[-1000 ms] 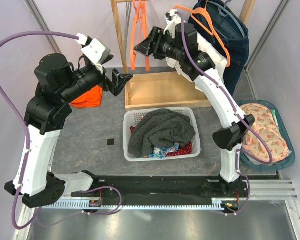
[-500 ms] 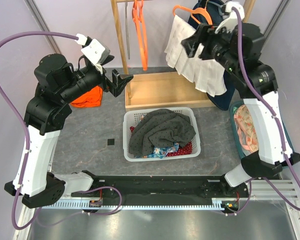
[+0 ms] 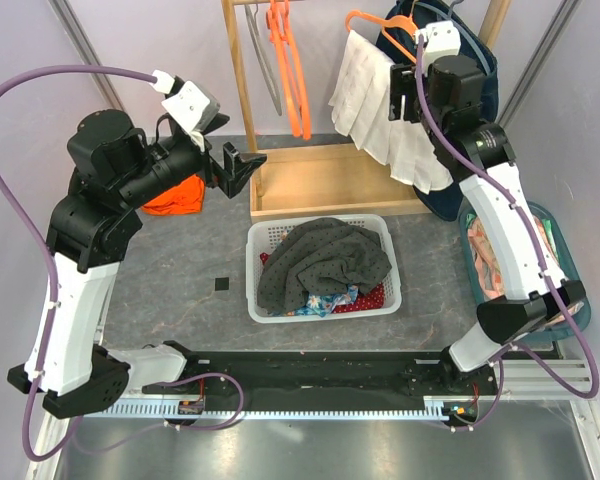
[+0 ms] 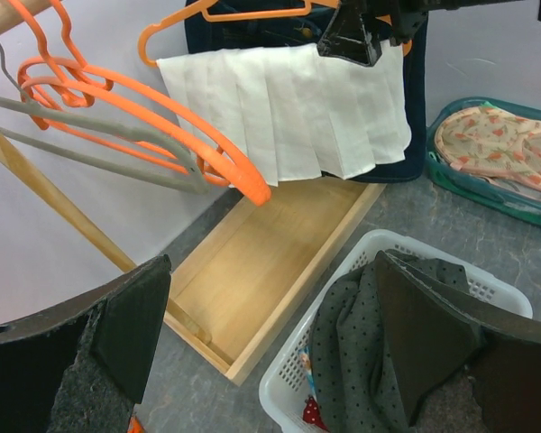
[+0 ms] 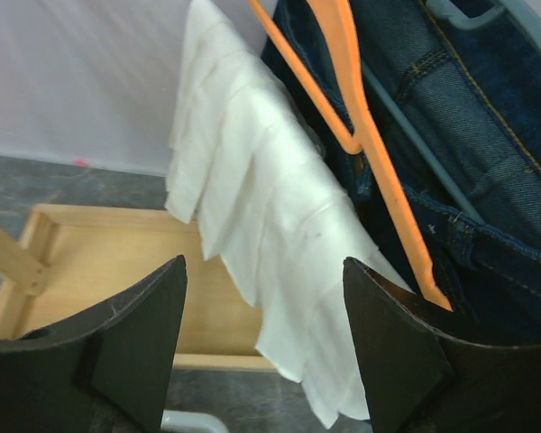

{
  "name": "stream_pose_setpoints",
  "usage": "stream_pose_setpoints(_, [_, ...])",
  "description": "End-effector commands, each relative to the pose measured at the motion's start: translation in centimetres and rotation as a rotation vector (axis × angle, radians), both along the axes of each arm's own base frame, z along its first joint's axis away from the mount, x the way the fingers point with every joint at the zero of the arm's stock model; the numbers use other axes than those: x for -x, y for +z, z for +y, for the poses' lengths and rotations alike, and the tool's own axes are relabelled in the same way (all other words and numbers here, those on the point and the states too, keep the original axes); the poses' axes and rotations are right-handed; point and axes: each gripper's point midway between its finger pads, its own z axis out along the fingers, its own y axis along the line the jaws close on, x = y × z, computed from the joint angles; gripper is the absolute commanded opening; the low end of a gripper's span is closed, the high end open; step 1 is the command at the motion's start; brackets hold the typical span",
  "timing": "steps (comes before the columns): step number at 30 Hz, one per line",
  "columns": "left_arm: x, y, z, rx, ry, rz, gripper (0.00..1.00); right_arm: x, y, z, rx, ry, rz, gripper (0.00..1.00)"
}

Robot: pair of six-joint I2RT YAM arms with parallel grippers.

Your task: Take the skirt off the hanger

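A white pleated skirt [image 3: 380, 115] hangs from an orange hanger [image 3: 378, 22] at the back right, in front of dark jeans [image 3: 475, 110]. My right gripper [image 3: 402, 82] is open, level with the skirt's upper edge on its right side. In the right wrist view the skirt [image 5: 270, 244] and the hanger [image 5: 365, 126] lie beyond the spread right gripper [image 5: 266, 352], which holds nothing. My left gripper [image 3: 235, 165] is open above the table at the left, well away from the skirt [image 4: 288, 108]; in its own view the left gripper [image 4: 270, 334] is empty.
A white basket [image 3: 252, 270] of grey dotted cloth stands mid-table, in front of a wooden tray [image 3: 325, 185]. Empty orange hangers [image 3: 290, 70] hang on the wooden rack. A teal bin [image 3: 570, 300] with floral fabric stands at the right. An orange cloth [image 3: 175, 195] lies at the left.
My right arm swung from the empty hangers at the middle over to the right, up to the skirt's top, and its jaws opened wider. The left arm has not moved.
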Motion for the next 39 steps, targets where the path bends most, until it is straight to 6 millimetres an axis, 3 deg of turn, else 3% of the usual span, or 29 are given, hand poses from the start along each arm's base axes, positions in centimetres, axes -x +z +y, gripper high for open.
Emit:
stream_pose_setpoints(1, [0.0, -0.4, -0.3, 0.01, -0.013, 0.032, 1.0, -1.5, 3.7, -2.3, 0.04, -0.067, -0.151, 0.77])
stream_pose_setpoints(6, [-0.1, -0.8, -0.4, 0.004, -0.016, 0.044, 1.0, -3.6, 3.9, -3.2, 0.02, -0.078, -0.159, 0.77])
stream_pose_setpoints(15, [-0.3, -1.2, -0.3, -0.008, -0.007, 0.05, 1.0, -9.3, 1.4, -0.6, -0.061, 0.026, -0.123, 0.75])
stream_pose_setpoints(18, [-0.6, -1.7, -0.2, -0.019, 0.003, 0.058, 1.0, -10.2, 0.9, 0.2, -0.092, 0.049, -0.119, 0.66])
stream_pose_setpoints(21, [-0.8, -2.2, -0.1, -0.035, 0.016, 0.059, 0.99, -10.2, 1.0, 0.7, -0.124, 0.069, -0.124, 0.39])
stream_pose_setpoints(23, [-1.0, -2.6, -0.1, -0.04, 0.021, 0.068, 1.0, -10.1, 1.5, 1.3, -0.148, 0.092, -0.132, 0.29])
stream_pose_setpoints(24, [-1.0, -2.7, 0.0, -0.041, 0.022, 0.071, 1.0, -9.7, 2.1, 1.3, -0.161, 0.098, -0.143, 0.16])
stream_pose_setpoints(27, [-1.0, -2.8, 0.0, -0.044, 0.021, 0.07, 1.0, -8.8, 3.8, 1.5, -0.194, 0.116, -0.179, 0.01])
stream_pose_setpoints(31, [-0.9, -3.0, -0.1, -0.047, 0.018, 0.073, 1.0, -7.3, 7.0, 2.0, -0.248, 0.161, -0.246, 0.0])
stream_pose_setpoints(34, [-0.7, -2.8, 0.0, -0.043, 0.015, 0.069, 1.0, -5.5, 11.1, 1.9, -0.299, 0.181, -0.333, 0.0])
stream_pose_setpoints(35, [-0.6, -2.7, 0.1, -0.04, 0.015, 0.07, 1.0, -4.2, 13.2, 1.6, -0.317, 0.188, -0.379, 0.0])
stream_pose_setpoints(39, [0.1, -2.6, -0.1, -0.03, -0.006, 0.074, 1.0, -0.5, 17.3, 1.3, -0.362, 0.234, -0.468, 0.0])
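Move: From the right hand, the near arm of the skirt's hanger is about 11 cm ahead, 3 cm to the right and 3 cm lower. The skirt's middle is some 13 cm ahead, 3 cm left and 11 cm below; the jeans are about 14 cm ahead, 10 cm right and 12 cm below. The empty hangers are roughly 5 cm ahead and 27 cm left. From the left hand, that hanger arm is about 30 cm ahead, 41 cm right and 8 cm lower. Drive the open right gripper forward about 11 cm, veering a little right and back while dipping 3 cm at the end, and shut its fingers on the near arm of the skirt's hanger. Keeping that pinch, draw the hanger left and up, some 5 cm up and slightly back, rolling the hand's left side up about 15 degrees. Let the open left hand sink some 3 cm. ##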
